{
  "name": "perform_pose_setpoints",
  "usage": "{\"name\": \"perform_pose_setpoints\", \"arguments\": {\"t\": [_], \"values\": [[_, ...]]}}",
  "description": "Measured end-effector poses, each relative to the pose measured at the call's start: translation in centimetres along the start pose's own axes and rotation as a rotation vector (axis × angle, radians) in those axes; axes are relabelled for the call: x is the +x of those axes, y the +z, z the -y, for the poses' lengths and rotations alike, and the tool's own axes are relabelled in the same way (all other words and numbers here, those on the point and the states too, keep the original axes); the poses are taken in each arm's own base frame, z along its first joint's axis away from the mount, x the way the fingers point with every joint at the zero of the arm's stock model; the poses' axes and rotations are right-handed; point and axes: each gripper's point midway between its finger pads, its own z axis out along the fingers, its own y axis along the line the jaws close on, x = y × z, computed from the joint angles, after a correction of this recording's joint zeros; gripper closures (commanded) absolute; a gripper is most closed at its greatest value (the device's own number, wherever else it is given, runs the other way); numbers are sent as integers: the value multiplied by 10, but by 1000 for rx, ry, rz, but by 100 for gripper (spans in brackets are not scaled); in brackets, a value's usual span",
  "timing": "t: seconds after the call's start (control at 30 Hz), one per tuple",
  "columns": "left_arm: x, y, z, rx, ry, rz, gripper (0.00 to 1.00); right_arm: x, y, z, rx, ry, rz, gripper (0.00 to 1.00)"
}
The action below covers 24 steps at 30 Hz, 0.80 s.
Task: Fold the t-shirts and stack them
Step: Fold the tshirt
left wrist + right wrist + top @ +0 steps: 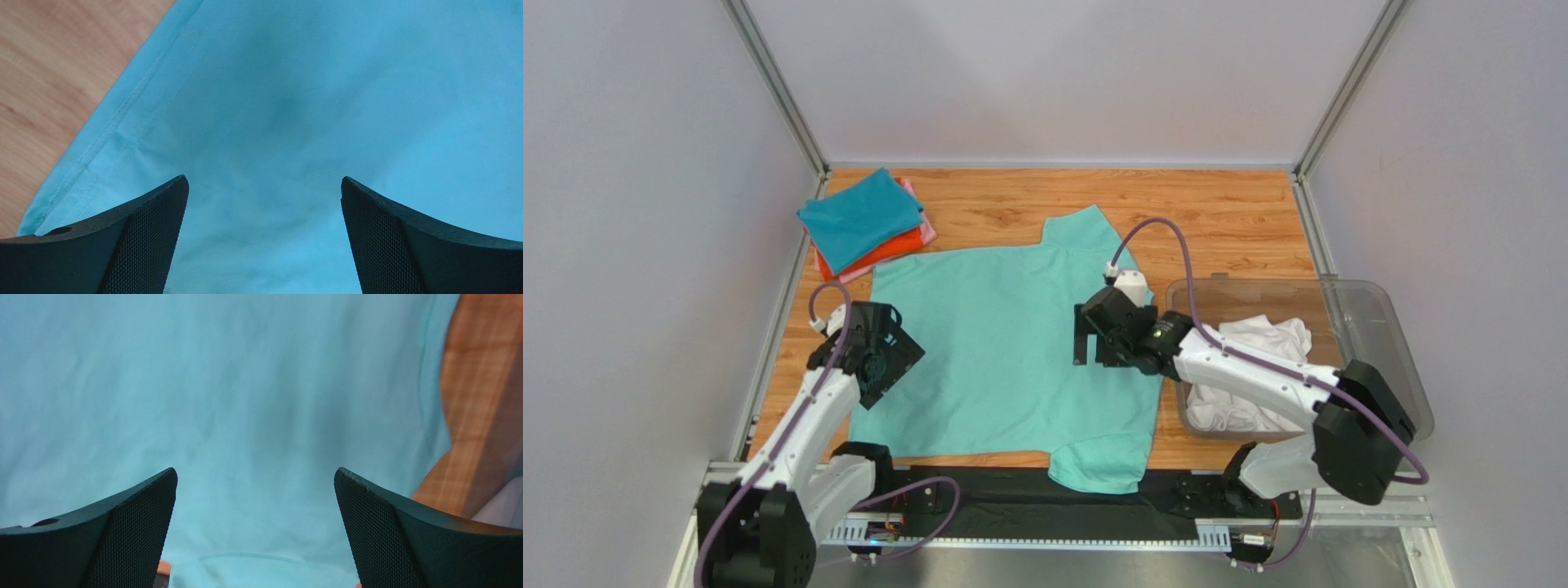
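A mint-green t-shirt [1001, 355] lies spread flat across the middle of the wooden table, one sleeve toward the back and one over the near edge. My left gripper [889, 358] hovers over its left hem, open, with only cloth [294, 122] below the fingers. At the shirt's right edge my right gripper [1089, 337] hangs open above the fabric [233, 404]. A folded stack sits at the back left: a teal-blue t-shirt [857, 218] on top, an orange-red one [897, 249] under it, a pink edge [912, 191] showing. A white t-shirt [1255, 368] lies crumpled in the bin.
A clear plastic bin [1369, 331] stands at the right, close beside the right arm. Grey walls and metal frame posts enclose the table on three sides. A black mat [1014, 508] runs along the near edge between the arm bases. Bare wood [1222, 221] shows behind the shirt.
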Motion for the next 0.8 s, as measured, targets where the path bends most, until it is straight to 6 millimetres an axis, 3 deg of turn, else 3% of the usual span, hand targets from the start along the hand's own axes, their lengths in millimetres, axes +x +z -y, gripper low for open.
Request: {"name": "perform_pose_setpoints", "arguments": {"t": [0.13, 0.27, 0.47, 0.57, 0.8], "values": [[-13, 15, 20, -34, 48, -26, 0, -34, 36, 18, 58, 21, -15, 0], [-32, 32, 49, -43, 80, -31, 0, -55, 71, 21, 91, -1, -45, 0], [-35, 62, 71, -57, 110, -80, 0, -64, 115, 23, 102, -21, -104, 0], [-31, 70, 76, -62, 125, -114, 0, -58, 125, 37, 131, -14, -136, 0], [-39, 80, 108, 2, 167, -154, 0, -70, 128, 55, 136, 44, -113, 0]]}}
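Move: The turquoise t-shirt lies spread under both hands, its middle about 7 cm ahead of and 19 cm right of the left hand, some 4 cm lower. From the right hand its middle is about 7 cm ahead, 17 cm left and 7 cm down. The folded pile sits about 30 cm ahead and 4 cm left of the left hand. The white t-shirt in the box lies roughly 22 cm right of the right hand and 2 cm ahead. Over the t-shirt both open hands sweep forward side by side, about 13 cm each and drifting slightly right. The right sinks some 7 cm and the left about 3 cm until their fingertips rest on the cloth. Both tip steeper by under ten degrees, the left also turning some ten clockwise; the left pushes the cloth forward at the end, fingers wide open throughout. ##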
